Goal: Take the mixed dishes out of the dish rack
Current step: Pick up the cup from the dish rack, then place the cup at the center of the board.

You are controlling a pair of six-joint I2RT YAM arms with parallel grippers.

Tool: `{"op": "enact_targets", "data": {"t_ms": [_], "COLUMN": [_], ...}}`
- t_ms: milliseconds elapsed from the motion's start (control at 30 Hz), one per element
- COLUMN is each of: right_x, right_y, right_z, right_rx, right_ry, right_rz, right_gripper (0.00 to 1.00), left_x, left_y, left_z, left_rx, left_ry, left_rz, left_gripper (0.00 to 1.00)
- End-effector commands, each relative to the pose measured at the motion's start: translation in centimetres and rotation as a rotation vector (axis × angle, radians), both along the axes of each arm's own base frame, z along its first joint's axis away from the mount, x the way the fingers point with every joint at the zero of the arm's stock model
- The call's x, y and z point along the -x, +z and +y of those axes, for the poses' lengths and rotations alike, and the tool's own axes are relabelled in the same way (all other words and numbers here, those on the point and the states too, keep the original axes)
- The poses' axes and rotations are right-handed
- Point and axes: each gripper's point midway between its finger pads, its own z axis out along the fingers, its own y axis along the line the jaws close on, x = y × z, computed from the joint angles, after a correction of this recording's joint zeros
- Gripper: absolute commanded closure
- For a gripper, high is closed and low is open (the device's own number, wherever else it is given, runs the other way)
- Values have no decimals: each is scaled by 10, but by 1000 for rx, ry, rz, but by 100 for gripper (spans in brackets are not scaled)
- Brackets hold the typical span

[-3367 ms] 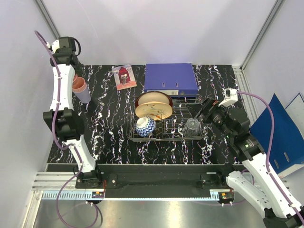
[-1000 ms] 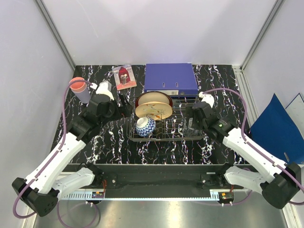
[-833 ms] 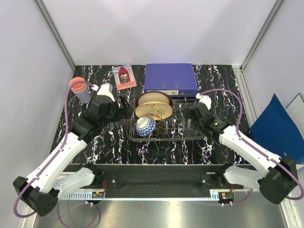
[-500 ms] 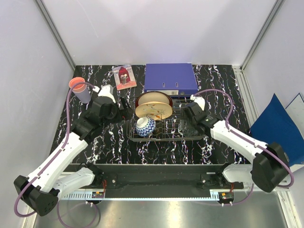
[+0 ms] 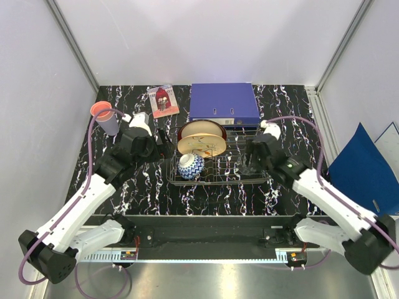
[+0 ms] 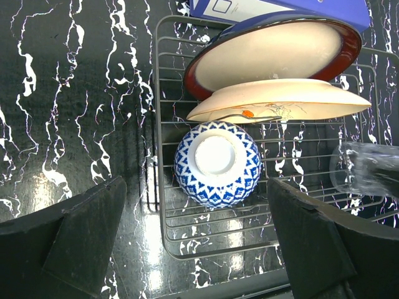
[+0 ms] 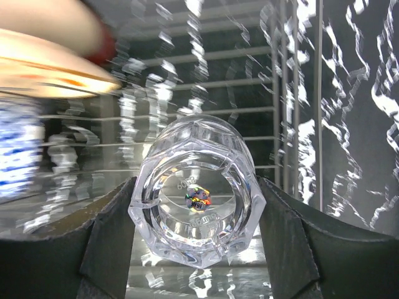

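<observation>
The dish rack (image 5: pixel 215 182) holds a blue-white bowl (image 5: pixel 190 166) upside down, a cream plate (image 5: pixel 201 147) on edge and a red-rimmed bowl (image 5: pixel 201 130) behind it. My right gripper (image 7: pixel 194 215) is shut on the clear glass (image 7: pixel 194 193), with a finger pressed against each side of it, over the rack's right end. My left gripper (image 6: pixel 199 237) hangs open above the rack's left end (image 6: pixel 163 205). The blue-white bowl (image 6: pixel 217 163) lies just ahead of its fingers. A lilac cup (image 5: pixel 107 121) with pink cups stacked in it stands at the far left.
A blue binder (image 5: pixel 224 103) lies right behind the rack, and a small picture card (image 5: pixel 163 100) lies to its left. Another blue folder (image 5: pixel 368 174) leans outside the right wall. Bare marbled tabletop (image 5: pixel 143 180) stretches left and in front of the rack.
My right gripper's jaws have narrowed onto the clear glass and the arm has come down. The left arm has moved right to the rack and its gripper has opened.
</observation>
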Motion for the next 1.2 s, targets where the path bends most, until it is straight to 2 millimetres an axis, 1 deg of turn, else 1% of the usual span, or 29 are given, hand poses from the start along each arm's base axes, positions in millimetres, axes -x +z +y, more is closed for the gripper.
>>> {"op": "enact_targets", "data": {"t_ms": [0, 33, 67, 100, 133, 167, 200, 233, 267, 300, 333, 367, 400, 433, 467, 500, 533, 567, 600, 633, 667, 700, 733, 767, 800, 867, 933, 1100, 1167], "right_x": [0, -1, 3, 5, 3, 8, 9, 11, 10, 9, 14, 7, 7, 15, 6, 6, 10, 4, 5, 2, 1, 3, 0, 0, 1, -1, -3, -5, -4], "right_y": [93, 109, 127, 137, 157, 165, 173, 190, 192, 195, 210, 207, 210, 236, 224, 229, 243, 237, 245, 240, 242, 250, 247, 248, 252, 251, 251, 244, 239], "right_z": [21, 25, 27, 29, 34, 39, 44, 53, 60, 66, 79, 81, 86, 93, 92, 93, 95, 99, 100, 107, 108, 109, 113, 113, 114, 116, 119, 125, 132], "right_rx": [-219, -264, -324, -361, -424, -487, -530, -600, -652, -692, -773, -848, -910, -1010, -1088, -1134, -1182, -1215, -1235, -1251, -1266, -1285, -1299, -1303, -1314, -1318, -1311, -1301, -1300], "right_ry": [78, 89, 103, 113, 126, 149, 165, 212, 225, 242, 326, 312, 339, 436, 401, 420, 475, 469, 499, 514, 524, 551, 560, 567, 584, 592, 605, 622, 637], "right_rz": [-209, -253, -303, -335, -404, -428, -453, -492, -477, -473, -484, -460, -457, -523, -471, -479, -523, -489, -517, -480, -479, -506, -481, -486, -499, -491, -484, -453, -427], "right_gripper": [95, 100, 100, 100, 100, 100, 100, 100, 100, 100, 100, 100, 100, 100, 100, 100, 100, 100, 100, 100, 100, 100, 100, 100, 100, 100, 100, 100, 100], "left_x": [-6, -8, -9, -10, -9, -9, -11, -5, -3, 0, 9, 11, 16, 24, 27, 29, 36, 37, 38, 43, 45, 44, 48, 48, 44, 43, 41, 35, 32], "left_y": [22, 25, 31, 37, 42, 49, 59, 70, 74, 93, 101, 115, 124, 131, 145, 149, 155, 163, 169, 172, 178, 176, 174, 177, 171, 169, 164, 164, 164], "left_z": [-4, -4, -6, -9, -14, -19, -25, -34, -39, -47, -59, -66, -70, -78, -83, -88, -93, -95, -98, -101, -103, -107, -112, -115, -120, -125, -128, -132, -135], "left_rx": [29, 30, 41, 50, 71, 89, 126, 171, 204, 261, 314, 369, 404, 445, 491, 510, 533, 556, 575, 590, 618, 630, 656, 672, 679, 704, 719, 742, 755], "left_ry": [-6, -6, -10, -21, -50, -73, -96, -147, -172, -212, -293, -328, -357, -415, -447, -476, -525, -545, -564, -598, -617, -634, -667, -685, -693, -711, -714, -712, -716], "left_rz": [-72, -77, -90, -106, -114, -133, -170, -194, -209, -274, -288, -329, -349, -353, -389, -395, -402, -422, -441, -446, -467, -457, -430, -443, -417, -399, -378, -383, -376], "left_gripper": [1, 1, 1, 1, 1, 1, 1, 1, 1, 1, 1, 1, 1, 1, 1, 1, 1, 1, 1, 1, 1, 1, 1, 1, 1, 1, 1, 1, 1]}}
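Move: The clear cup, already in the right gripper and just lifted, is about 32 cm right of the left hand, 1 cm ahead and 10 cm below. From the right hand, the left gripper is some 32 cm left, level in reach and 8 cm higher. The patterned bowl is about 22 cm left of the right hand, 1 cm ahead and 8 cm below; the upright plates are 18 cm left, 7 cm ahead and 6 cm below. Keep the cup pinched in the right gripper and raise it some 20 cm clear of the rack, carrying it about 12 cm left towards the left gripper while rolling the hand strongly, left side up, so the cup's mouth faces that gripper. Bring the open left gripper up and right to meet it, sinking slightly at the end, wrist swinging clockwise to point at the cup. ##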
